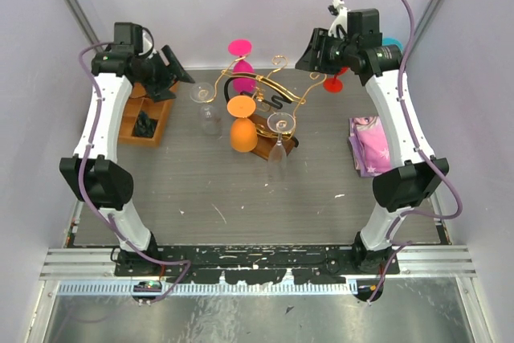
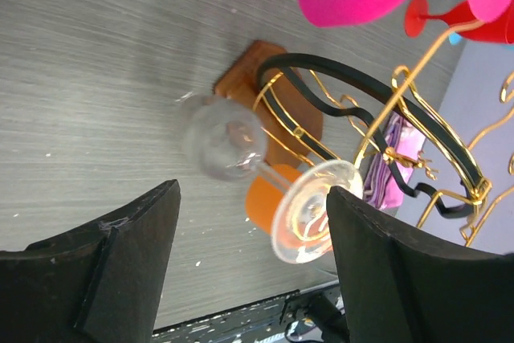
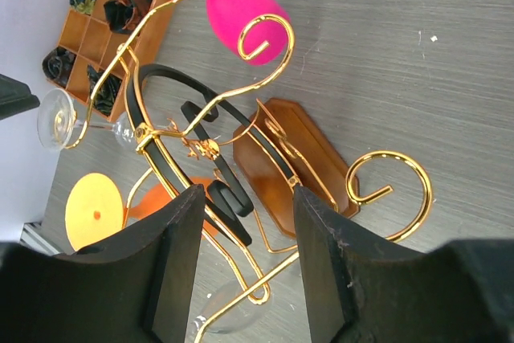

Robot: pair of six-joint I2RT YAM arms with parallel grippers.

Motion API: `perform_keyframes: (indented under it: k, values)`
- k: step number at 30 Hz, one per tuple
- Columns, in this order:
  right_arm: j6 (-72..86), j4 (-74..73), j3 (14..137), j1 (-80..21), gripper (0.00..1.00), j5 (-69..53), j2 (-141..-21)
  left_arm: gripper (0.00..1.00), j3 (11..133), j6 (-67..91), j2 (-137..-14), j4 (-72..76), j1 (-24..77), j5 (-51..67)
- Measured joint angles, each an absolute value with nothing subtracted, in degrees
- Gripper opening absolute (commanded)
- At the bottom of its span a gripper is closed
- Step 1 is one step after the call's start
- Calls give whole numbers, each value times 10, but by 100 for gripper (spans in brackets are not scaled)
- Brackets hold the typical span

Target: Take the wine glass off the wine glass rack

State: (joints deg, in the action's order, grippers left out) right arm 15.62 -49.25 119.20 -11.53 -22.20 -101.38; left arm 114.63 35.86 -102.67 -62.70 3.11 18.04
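The wine glass rack (image 1: 265, 94) is a gold curly wire stand with a black ring on a brown wooden base, at the table's middle back. A clear wine glass (image 2: 309, 213) hangs upside down from its left hook, bowl (image 2: 223, 137) down; it also shows as the glass (image 1: 206, 106) from above. My left gripper (image 2: 253, 271) is open just short of the glass's foot, which lies close to the right finger (image 2: 401, 271). My right gripper (image 3: 245, 263) hovers half open above the rack (image 3: 281, 158), holding nothing. It stands at the rack's back right (image 1: 312, 50).
Pink (image 1: 241, 62), orange (image 1: 242, 122) and a second clear glass (image 1: 279, 136) also hang on the rack. A red glass (image 1: 333, 82) stands behind it. A compartmented wooden tray (image 1: 148, 118) lies at the left and a pink-purple bag (image 1: 368, 146) at the right.
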Motion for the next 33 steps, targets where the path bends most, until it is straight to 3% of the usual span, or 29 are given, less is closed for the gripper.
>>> perform_keyframes:
  k: [5,7,12,16,20,24,27,33]
  values:
    - [156,-488,1160,-115,54,-222,-987,80,1119,365,-1025,-579,58,199]
    - [156,-488,1151,-115,54,-222,-971,75,1107,368,-1025,-566,63,205]
    - [153,-480,1139,-115,54,-220,-940,54,1092,376,-1022,-550,63,216]
    - [152,-475,1132,-115,54,-217,-927,46,1061,381,-1003,-530,65,221]
    - [151,-473,1118,-115,54,-215,-925,23,1051,382,-990,-519,66,228]
    - [150,-473,1114,-115,54,-212,-925,15,1039,387,-988,-505,66,237]
    - [149,-472,1111,-115,54,-208,-925,0,1030,393,-981,-492,65,241]
    - [142,-472,1107,-115,54,-202,-925,0,1025,398,-975,-472,65,252]
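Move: The clear wine glass at the rack's left end hangs by its foot. The foot is about 6 cm to the left hand's right, 1 cm back and level with the fingertips, with the bowl below it. From that hand, the orange glass is about 16 cm right, 6 cm back and 6 cm lower; the magenta glass is 16 cm right, 9 cm ahead and 6 cm lower. From the right hand, the clear foot is about 27 cm left, 7 cm back and 5 cm lower. The clear glass's foot gets pinched at its left rim: the left hand slides about 5 cm right towards it, most of that early, then shuts its wide-open fingers on the rim while rolling its left side down slightly. The right hand draws back about 3 cm beside the rack's empty right arm, rising a little and then partly sinking, with its half-open fingers unchanged. ##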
